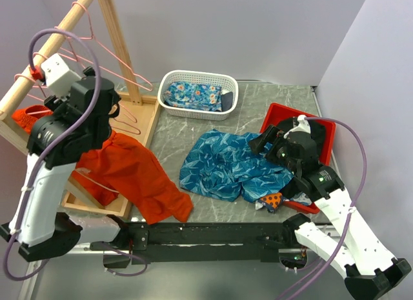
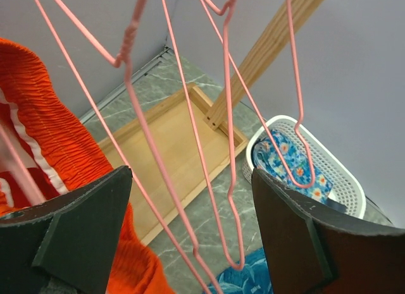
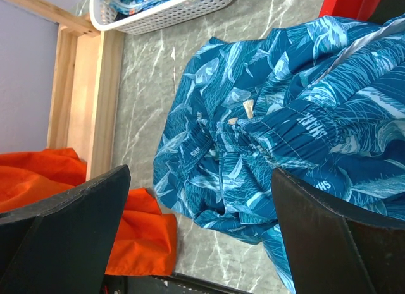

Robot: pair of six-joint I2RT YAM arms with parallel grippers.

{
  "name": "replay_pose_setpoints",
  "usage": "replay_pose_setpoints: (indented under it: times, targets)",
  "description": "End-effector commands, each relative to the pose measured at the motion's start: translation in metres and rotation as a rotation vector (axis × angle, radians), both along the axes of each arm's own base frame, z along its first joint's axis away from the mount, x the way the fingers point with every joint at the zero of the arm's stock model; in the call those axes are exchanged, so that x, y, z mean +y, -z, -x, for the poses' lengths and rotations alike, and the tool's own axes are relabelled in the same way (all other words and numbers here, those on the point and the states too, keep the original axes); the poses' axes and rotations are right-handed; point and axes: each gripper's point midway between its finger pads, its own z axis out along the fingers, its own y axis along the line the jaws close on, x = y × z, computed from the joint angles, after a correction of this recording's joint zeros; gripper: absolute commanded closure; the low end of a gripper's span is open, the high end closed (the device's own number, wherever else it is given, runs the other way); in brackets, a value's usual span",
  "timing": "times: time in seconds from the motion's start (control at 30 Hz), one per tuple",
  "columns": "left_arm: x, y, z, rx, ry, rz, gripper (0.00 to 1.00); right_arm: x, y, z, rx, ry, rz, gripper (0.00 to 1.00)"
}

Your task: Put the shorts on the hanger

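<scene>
The blue leaf-print shorts (image 1: 229,164) lie crumpled on the grey table at centre; they fill the right wrist view (image 3: 285,129) and just show in the left wrist view (image 2: 250,278). Several pink wire hangers (image 1: 122,68) hang from the wooden pole at the left. My left gripper (image 1: 110,111) is raised at the rack and open; hanger wires (image 2: 172,192) hang between its fingers in the left wrist view (image 2: 190,243), none of them gripped. My right gripper (image 1: 268,142) is open and empty, hovering over the right side of the shorts (image 3: 199,231).
Orange shorts (image 1: 135,174) drape over the wooden rack base (image 1: 145,119) and the table's front. A white basket (image 1: 169,80) with folded flowered cloth stands at the back. A red bin (image 1: 322,135) sits at the right, behind my right arm. The rack pole (image 1: 45,64) slants at the left.
</scene>
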Motion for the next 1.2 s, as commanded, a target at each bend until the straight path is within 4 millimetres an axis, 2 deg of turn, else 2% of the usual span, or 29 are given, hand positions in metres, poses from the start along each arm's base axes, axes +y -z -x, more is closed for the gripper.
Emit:
replay_pose_setpoints:
  times: [0.0, 0.33, 0.53, 0.8, 0.97, 1.03, 1.17]
  targets:
    - [0.003, 0.0, -0.013, 0.002, -0.03, -0.012, 0.19, 0.001, -0.006, -0.002, -0.027, -0.014, 0.006, 0.0]
    - [0.01, 0.015, -0.032, 0.02, -0.084, -0.007, 0.22, 0.002, -0.001, -0.002, -0.018, -0.024, 0.014, 0.0]
    - [0.003, 0.024, -0.046, 0.003, -0.059, 0.027, 0.26, 0.001, 0.002, -0.002, -0.01, -0.024, 0.027, 0.0]
    - [-0.002, 0.026, -0.054, -0.023, -0.041, 0.048, 0.41, -0.003, 0.006, -0.003, -0.005, -0.013, 0.045, 0.0]
    - [-0.003, 0.026, -0.056, -0.026, -0.038, 0.048, 0.56, -0.002, 0.009, -0.003, 0.0, -0.014, 0.049, 0.0]
    - [-0.004, 0.026, -0.055, -0.026, -0.031, 0.048, 0.58, -0.003, 0.01, -0.004, 0.003, -0.012, 0.051, 0.0]
    - [-0.005, 0.026, -0.056, -0.03, -0.017, 0.045, 0.7, -0.002, 0.011, -0.004, 0.005, -0.012, 0.05, 0.0]
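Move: The wire of a pink hanger, the one the left hand is after, is about 6 cm ahead of that hand, 1 cm to its right and 4 cm lower. The next empty hanger hangs roughly 8 cm farther out beyond that wire. The orange shorts' waistband hangs some 12 cm to the hand's left, level with it fore and aft and about 12 cm below. From the right hand the target wire is about 7 cm ahead, 40 cm left and 18 cm higher. Forward and down goes the left hand, about 6 cm out and 4 cm lower, in past the orange shorts to the hanger's sloping wire, its pointing barely changed. As it eases to a stop, the wide-open fingers draw in around the wire to about a third open, without shutting fully. ##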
